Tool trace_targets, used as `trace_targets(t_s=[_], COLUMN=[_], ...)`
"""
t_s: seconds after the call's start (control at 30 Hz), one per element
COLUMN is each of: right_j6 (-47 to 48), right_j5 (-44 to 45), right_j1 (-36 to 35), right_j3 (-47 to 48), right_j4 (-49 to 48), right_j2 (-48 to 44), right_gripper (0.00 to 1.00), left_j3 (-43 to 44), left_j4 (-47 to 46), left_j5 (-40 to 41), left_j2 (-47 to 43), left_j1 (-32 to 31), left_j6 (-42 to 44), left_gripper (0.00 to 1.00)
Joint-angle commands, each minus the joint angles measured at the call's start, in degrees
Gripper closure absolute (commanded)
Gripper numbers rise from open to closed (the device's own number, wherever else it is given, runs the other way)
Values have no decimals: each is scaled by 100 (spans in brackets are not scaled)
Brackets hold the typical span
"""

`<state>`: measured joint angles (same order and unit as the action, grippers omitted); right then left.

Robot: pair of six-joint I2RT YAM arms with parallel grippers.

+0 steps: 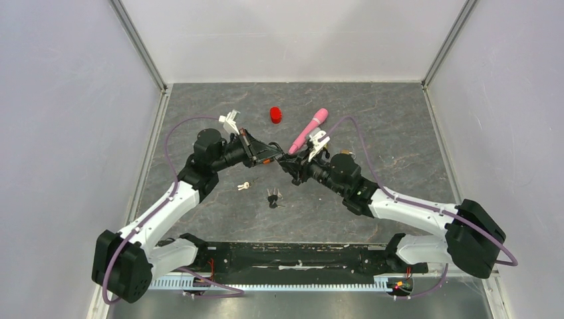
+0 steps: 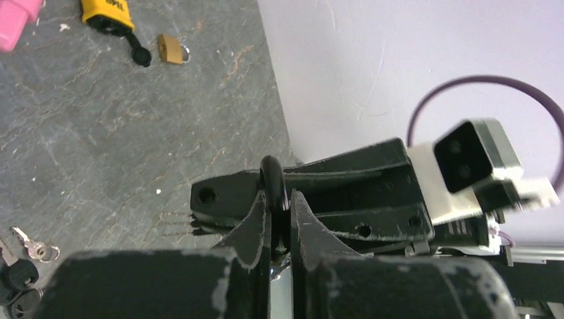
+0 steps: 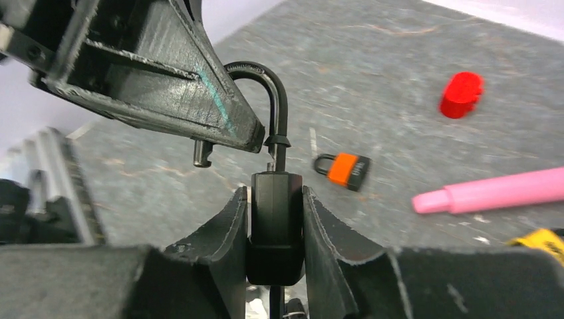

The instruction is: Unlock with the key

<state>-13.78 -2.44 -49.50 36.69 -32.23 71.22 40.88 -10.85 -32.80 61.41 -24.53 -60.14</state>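
Note:
A black padlock [image 3: 276, 212] is held in the air between both grippers over the middle of the table. My right gripper [image 3: 276, 193] is shut on its black body. My left gripper [image 2: 280, 203] is shut on the black shackle [image 2: 273, 179]. In the right wrist view the shackle [image 3: 266, 80] stands raised out of the body, one end hanging free. A thin dark piece shows under the body; I cannot tell whether it is a key. A bunch of black-headed keys [image 1: 273, 197] and a small silver key [image 1: 243, 186] lie on the table.
An orange padlock [image 3: 344, 169], a red cylinder [image 1: 275, 115] and a pink pen-like stick [image 1: 308, 129] lie near the grippers. A yellow padlock [image 2: 108, 13] and a brass padlock [image 2: 171, 49] lie farther right. White walls surround the grey table [image 1: 399, 133].

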Motion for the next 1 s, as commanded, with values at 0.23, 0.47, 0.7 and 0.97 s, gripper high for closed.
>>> trace_targets(t_s=[0.23, 0.47, 0.7, 0.97], right_j6=[3400, 3929, 3901, 3435], right_j5=[4488, 5657, 5914, 6082], right_j1=[-912, -1304, -1351, -1344], right_j3=[116, -44, -137, 111], right_j4=[1234, 1582, 1885, 2709], right_j2=[325, 1059, 1727, 2636], right_gripper=[100, 100, 100, 93], left_j3=[-390, -1074, -1777, -977], left_j4=[-1146, -2314, -2587, 1162], left_j5=[-313, -350, 113, 1372], left_j2=[371, 1094, 1043, -671], left_j1=[-59, -270, 56, 833], left_j6=[-1032, -1331, -1264, 1022], left_gripper=[76, 79, 76, 52])
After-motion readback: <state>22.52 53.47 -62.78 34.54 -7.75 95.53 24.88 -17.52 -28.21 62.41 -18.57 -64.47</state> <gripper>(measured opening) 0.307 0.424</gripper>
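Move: The open black padlock is held by both hands: its body in the right fingers, about 4 cm right of and 4 cm below the left hand, which grips the shackle. The bare table patch it goes to lies some 14 cm right of the right hand, 1 cm ahead and 21 cm down; from that patch the brass padlock stands 14 cm farther out and 5 cm right. Down on the table, the orange padlock is 13 cm ahead of the left hand and 5 cm left, the black keys 2 cm back and 2 cm left. Down and to the right, the right hand carries the black padlock about 19 cm lower and 14 cm across, keeping its grip and rolling some 85 degrees, left side dropping, until its fingers point forward and down close above the table. The left fingers open and let go of the shackle; that hand sinks about 12 cm, then swings left, rising slightly, still opening. ##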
